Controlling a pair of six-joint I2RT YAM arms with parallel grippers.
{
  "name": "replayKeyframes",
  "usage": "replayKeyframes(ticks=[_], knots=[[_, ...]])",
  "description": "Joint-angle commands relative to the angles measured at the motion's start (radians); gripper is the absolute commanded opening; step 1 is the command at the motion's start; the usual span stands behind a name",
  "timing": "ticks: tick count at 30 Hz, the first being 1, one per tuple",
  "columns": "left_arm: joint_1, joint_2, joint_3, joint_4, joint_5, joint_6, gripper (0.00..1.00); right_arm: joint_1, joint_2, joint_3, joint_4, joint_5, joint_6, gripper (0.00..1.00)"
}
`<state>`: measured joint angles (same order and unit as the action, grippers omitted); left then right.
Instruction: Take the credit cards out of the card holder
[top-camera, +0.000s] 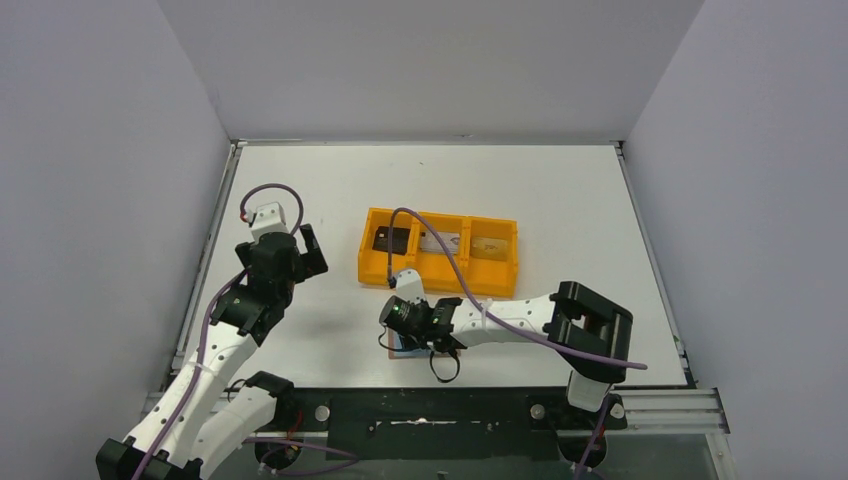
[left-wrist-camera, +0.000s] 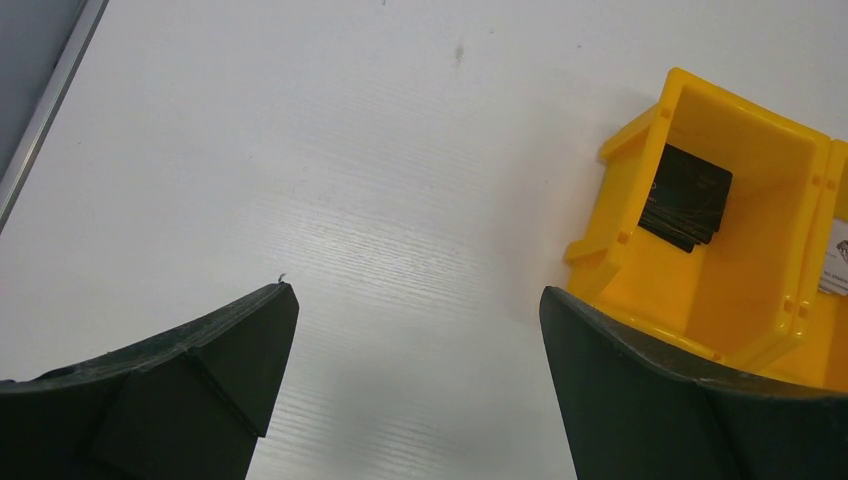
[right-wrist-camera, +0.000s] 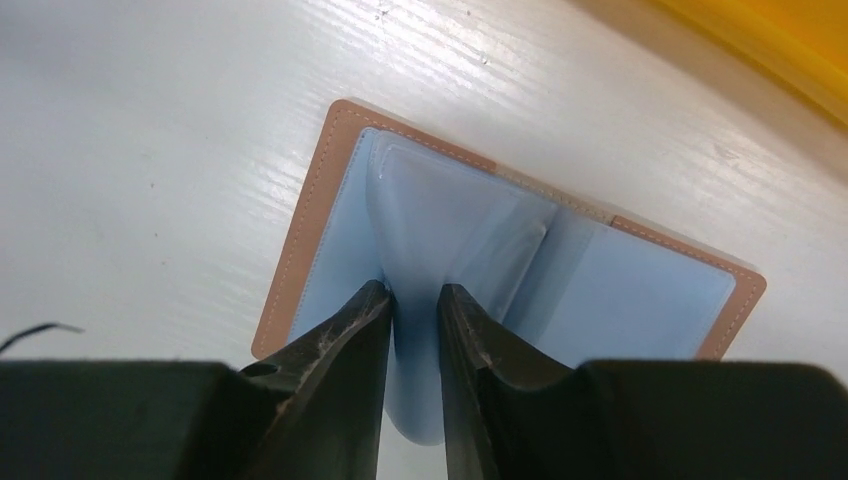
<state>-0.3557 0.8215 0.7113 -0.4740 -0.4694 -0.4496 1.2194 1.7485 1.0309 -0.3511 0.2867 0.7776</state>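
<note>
The card holder (right-wrist-camera: 640, 290) lies open on the table, brown edge around a pale blue inside. My right gripper (right-wrist-camera: 413, 295) is shut on a raised blue inner sleeve of it. From above, the card holder (top-camera: 408, 348) is mostly hidden under that gripper (top-camera: 404, 335). A black card (top-camera: 392, 240), a silvery card (top-camera: 440, 243) and a gold-tan card (top-camera: 490, 247) lie in separate compartments of the orange tray (top-camera: 437, 281). My left gripper (top-camera: 303, 255) hovers open left of the tray, nothing between its fingers. The left wrist view shows that gripper (left-wrist-camera: 415, 330) and the black card (left-wrist-camera: 688, 195).
The orange tray (left-wrist-camera: 610, 200) stands just beyond the card holder, close to the right wrist. A purple cable (top-camera: 470, 290) arcs over the tray's front. White table stretches left of and behind the tray, with walls around it.
</note>
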Motion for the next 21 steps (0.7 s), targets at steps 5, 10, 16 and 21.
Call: replayKeyframes(ticks=[5,10,16,21], knots=[[0.010,-0.015,0.007,0.056,0.012,0.015,0.94,0.000,-0.022,0.057,-0.113,0.048,0.049,0.46],[0.014,-0.015,0.008,0.057,0.017,0.017,0.94,0.000,0.057,0.141,-0.154,0.027,0.139,0.65],[0.015,-0.019,0.007,0.057,0.016,0.017,0.94,0.012,0.136,0.202,-0.243,0.052,0.229,0.67],[0.015,-0.016,0.007,0.058,0.019,0.017,0.94,0.020,0.103,0.193,-0.260,0.078,0.246,0.67]])
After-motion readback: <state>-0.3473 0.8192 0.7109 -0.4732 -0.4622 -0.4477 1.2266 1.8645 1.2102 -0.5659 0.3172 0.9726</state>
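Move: The right fingers still pinch the blue sleeve of the open card holder; the middle of the holder lies about 3 cm to the right of that hand, level with it fore and aft, and some 2 cm below. The yellow box stands ahead, its middle about 17 cm out and 5 cm right, with the black cards in it about 19 cm out and 3 cm left. From the idle left hand, the holder is roughly 27 cm right, 12 cm back and 17 cm below. Open the right fingers from their nearly shut pinch to about two-thirds wide and let go of the blue sleeve. As they open, ease the hand about 1 cm to the right, then swing it some 2 cm back to the left, staying low over the holder, and turn the wrist about 10 degrees clockwise. ##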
